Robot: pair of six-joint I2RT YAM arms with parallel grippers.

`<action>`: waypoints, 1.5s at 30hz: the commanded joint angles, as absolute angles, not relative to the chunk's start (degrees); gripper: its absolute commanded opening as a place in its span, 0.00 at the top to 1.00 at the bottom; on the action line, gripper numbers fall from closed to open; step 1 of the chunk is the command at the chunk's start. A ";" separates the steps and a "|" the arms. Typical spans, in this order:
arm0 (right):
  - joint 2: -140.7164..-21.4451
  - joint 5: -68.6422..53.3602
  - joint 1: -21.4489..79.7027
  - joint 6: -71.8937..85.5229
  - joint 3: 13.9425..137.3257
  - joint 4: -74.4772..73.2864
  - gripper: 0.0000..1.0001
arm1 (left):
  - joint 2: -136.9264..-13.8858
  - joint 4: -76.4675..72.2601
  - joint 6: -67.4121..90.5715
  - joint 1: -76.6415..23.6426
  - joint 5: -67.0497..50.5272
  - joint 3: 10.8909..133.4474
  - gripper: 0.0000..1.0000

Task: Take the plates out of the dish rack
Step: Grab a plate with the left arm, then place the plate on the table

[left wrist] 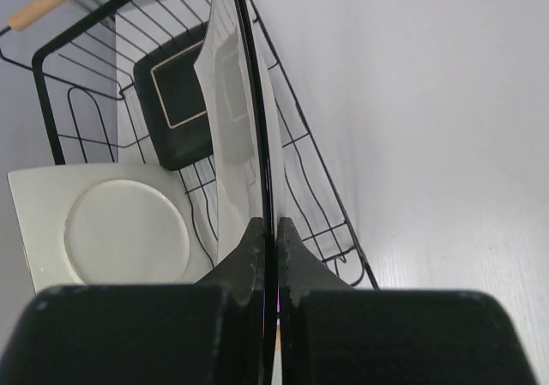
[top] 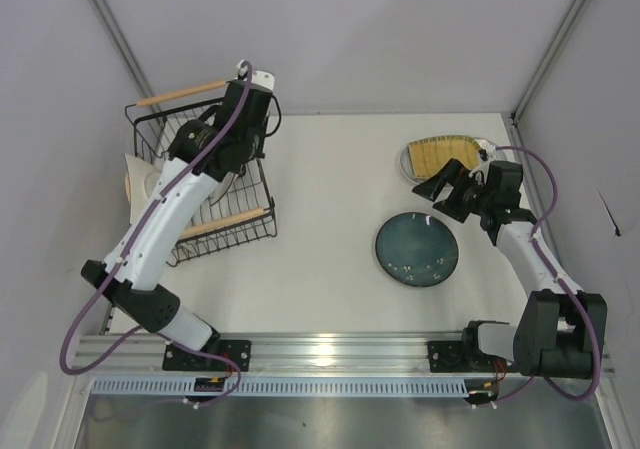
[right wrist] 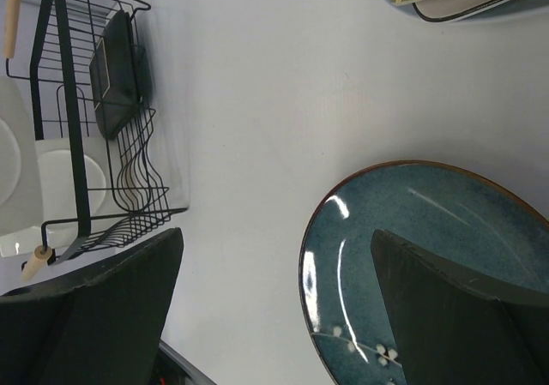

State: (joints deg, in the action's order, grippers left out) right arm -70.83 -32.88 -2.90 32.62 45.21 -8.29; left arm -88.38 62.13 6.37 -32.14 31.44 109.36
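Observation:
The dish rack, black wire with wooden bar handles, stands at the far left. My left gripper reaches into it and is shut on the thin dark rim of a pale glossy plate standing on edge. A dark square plate with a light line round its middle leans deeper in the rack. A white square plate lies at the rack's left side. My right gripper hangs open and empty above the table, next to a dark teal speckled round plate. A mustard ribbed plate lies behind it.
The mustard plate rests on a pale round plate near the right wall. Grey walls enclose the table on the left, back and right. The aluminium rail with both arm bases runs along the near edge.

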 commanded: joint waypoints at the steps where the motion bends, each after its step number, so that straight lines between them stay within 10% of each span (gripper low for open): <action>1: -69.87 -33.58 -4.12 34.01 46.76 -6.42 0.00 | -83.94 54.77 1.60 -36.90 37.18 114.87 1.00; 18: -60.56 -30.94 -30.57 44.91 48.78 -7.82 0.00 | -100.80 31.22 -13.62 -63.10 44.03 109.44 1.00; 29: -60.12 -29.71 -31.64 43.33 46.41 -9.40 0.00 | -107.49 4.06 -28.21 -75.75 47.75 89.58 1.00; 45: -64.42 -31.39 -24.81 33.51 45.52 -11.49 0.00 | -86.85 -20.29 -26.11 -78.05 51.86 54.17 1.00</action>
State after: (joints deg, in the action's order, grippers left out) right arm -63.05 -31.42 -28.29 38.87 44.62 -9.21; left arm -95.11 -6.31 -25.32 -78.28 44.38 56.45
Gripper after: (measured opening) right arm 0.994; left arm 0.039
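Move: Beyond the rack's right side, the teal plate lies on the table some 43 cm to the left hand's right, 4 cm back and 33 cm below the hand, which already holds the white square plate. The yellow plate is about 25 cm farther out than the teal one and 14 cm right of it. In the rack, the black tray sits 14 cm ahead and 17 cm left of the left hand. From the right hand, the teal plate is almost straight below, about 4 cm right. Swinging the held white square plate clear of the rack, the left hand lifts slightly, sweeps about 33 cm right towards the teal plate, and drops steeply while drawing back 14 cm and turning clockwise. It then eases some 6 cm back left, fingers still shut on the rim. The empty, open right hand moves off some 16 cm right, rising slightly and turning about 35 degrees clockwise. ##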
